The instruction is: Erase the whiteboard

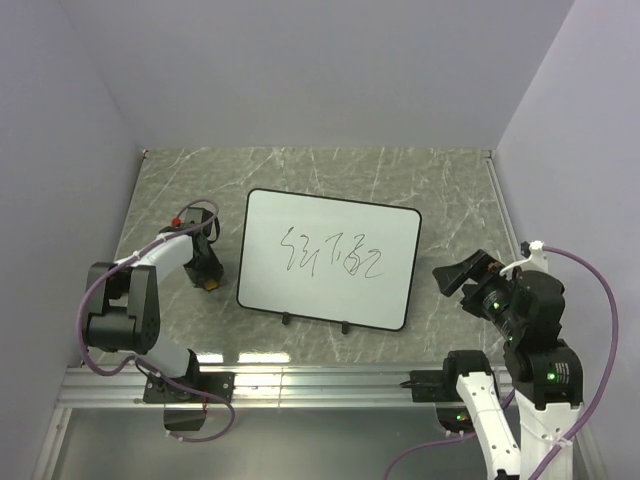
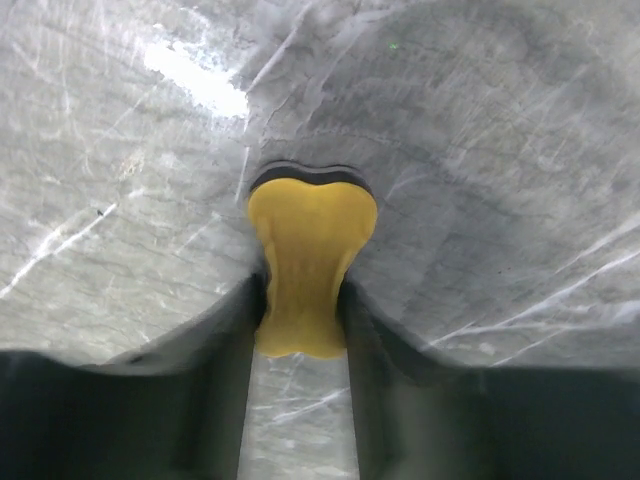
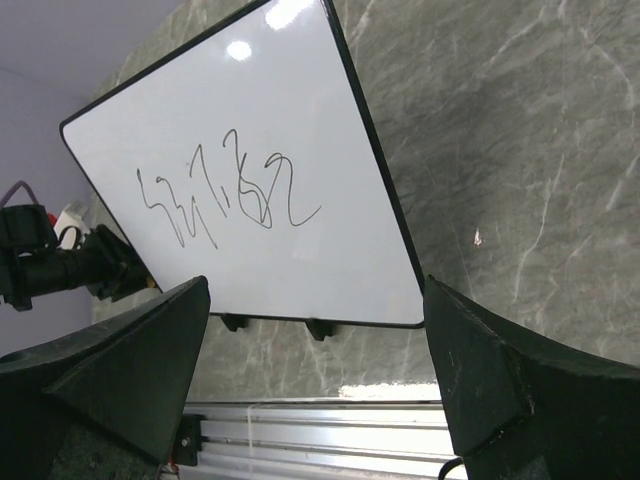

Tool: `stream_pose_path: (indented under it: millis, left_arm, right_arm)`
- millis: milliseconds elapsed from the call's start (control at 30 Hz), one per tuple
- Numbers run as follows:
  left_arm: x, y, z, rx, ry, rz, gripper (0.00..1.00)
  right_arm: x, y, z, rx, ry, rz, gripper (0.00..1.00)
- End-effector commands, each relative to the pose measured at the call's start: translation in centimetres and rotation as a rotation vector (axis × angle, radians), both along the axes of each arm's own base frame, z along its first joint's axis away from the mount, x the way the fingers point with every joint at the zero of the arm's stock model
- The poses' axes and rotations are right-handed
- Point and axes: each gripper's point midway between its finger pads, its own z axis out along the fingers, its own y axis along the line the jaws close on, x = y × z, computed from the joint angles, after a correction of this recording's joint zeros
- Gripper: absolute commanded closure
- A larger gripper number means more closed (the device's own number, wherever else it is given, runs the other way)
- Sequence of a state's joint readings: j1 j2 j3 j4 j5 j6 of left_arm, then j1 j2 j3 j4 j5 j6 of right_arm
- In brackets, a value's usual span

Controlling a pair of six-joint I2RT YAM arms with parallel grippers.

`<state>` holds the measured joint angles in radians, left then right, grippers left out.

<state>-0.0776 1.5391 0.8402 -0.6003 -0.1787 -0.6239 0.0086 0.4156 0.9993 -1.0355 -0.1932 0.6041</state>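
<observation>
The whiteboard (image 1: 330,225) stands propped up in the middle of the table, with dark scribbles (image 1: 328,257) across its centre; the right wrist view shows the whiteboard (image 3: 300,120) too. To the board's left, my left gripper (image 1: 208,278) points down at the table, shut on a small yellow sponge (image 2: 310,230). The sponge is pinched into a waist between the fingers (image 2: 225,340) and rests on the marble. My right gripper (image 1: 455,275) hovers just off the board's right edge, and its jaws (image 3: 315,290) stand wide open with nothing between them.
The board's two black feet (image 1: 288,320) (image 1: 346,327) face the near edge. An aluminium rail (image 1: 300,385) runs along the table's front by the arm bases. Walls close in the table at the left, back and right.
</observation>
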Motion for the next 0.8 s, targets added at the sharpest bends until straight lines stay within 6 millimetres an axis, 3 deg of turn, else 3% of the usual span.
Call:
stream_pose_path:
  millis: [0,100,167,200,267,300,333,367,467,633,733,767]
  left_arm:
    - [-0.1,0.0,-0.3,0.016,0.028,0.013,0.75]
    - [0.2,0.4,0.3,0.042,0.034,0.015,1.0]
    - [1.0,0.5,1.9,0.044,0.001,0.012,1.0]
    - [1.5,0.5,2.8,0.043,-0.024,0.013,1.0]
    - [3.2,-0.1,6.1,0.018,-0.121,0.012,1.0]
    - [3.3,-0.7,7.3,0.009,-0.14,-0.004,1.0]
    - [4.5,-1.3,9.9,-0.001,-0.208,-0.006,1.0]
    - [4.8,-1.8,11.3,-0.001,-0.236,-0.015,1.0]
    - [5.4,-5.9,15.9,-0.03,-0.329,-0.093,1.0]
    - [5.1,-13.1,22.0,-0.152,-0.475,-0.18,1.0]
    - [3.7,-18.5,23.2,-0.223,-0.525,-0.303,1.0]
    - [2.8,-21.6,23.8,-0.269,-0.558,-0.377,1.0]
  right_arm:
    - [1.2,-0.1,0.6,-0.024,-0.039,0.009,0.07]
    - [2.0,0.1,1.6,-0.033,-0.048,0.032,0.06]
    - [3.3,0.4,1.7,-0.036,-0.009,0.052,0.07]
    - [3.8,0.5,2.9,-0.04,-0.024,0.059,0.07]
    - [5.6,0.9,3.0,-0.03,0.031,0.083,0.06]
    - [6.3,1.1,4.0,-0.011,0.028,0.085,0.07]
    - [7.0,1.4,4.1,0.008,0.05,0.093,0.07]
    - [8.0,2.4,3.7,0.049,0.091,0.136,0.07]
    - [10.9,3.6,4.1,0.137,0.038,0.155,0.07]
    - [12.8,2.8,-0.1,0.108,0.101,0.114,0.08]
    - [13.1,3.4,-2.0,0.136,0.119,0.132,0.09]
    - [13.4,3.6,-2.2,0.146,0.105,0.139,0.09]
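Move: The yellow eraser is already between the left hand's open fingers, its middle about 1 cm ahead of them and 1 cm below. From that hand, the whiteboard's middle lies some 31 cm right and 6 cm ahead, with the writing around it; the board's left-hand clip is 19 cm right and 9 cm back. From the right hand, the whiteboard's middle is about 25 cm left, 16 cm ahead and 26 cm below. The left fingers close on the eraser's narrow waist and pinch it, then lift it about 22 cm, swinging some 17 cm right over the left part of the whiteboard and a little forward, while the fingers tip up and forward about 30 degrees. The right hand, still open, reaches 12 cm forward to the board's right edge, rising slightly before sinking. ##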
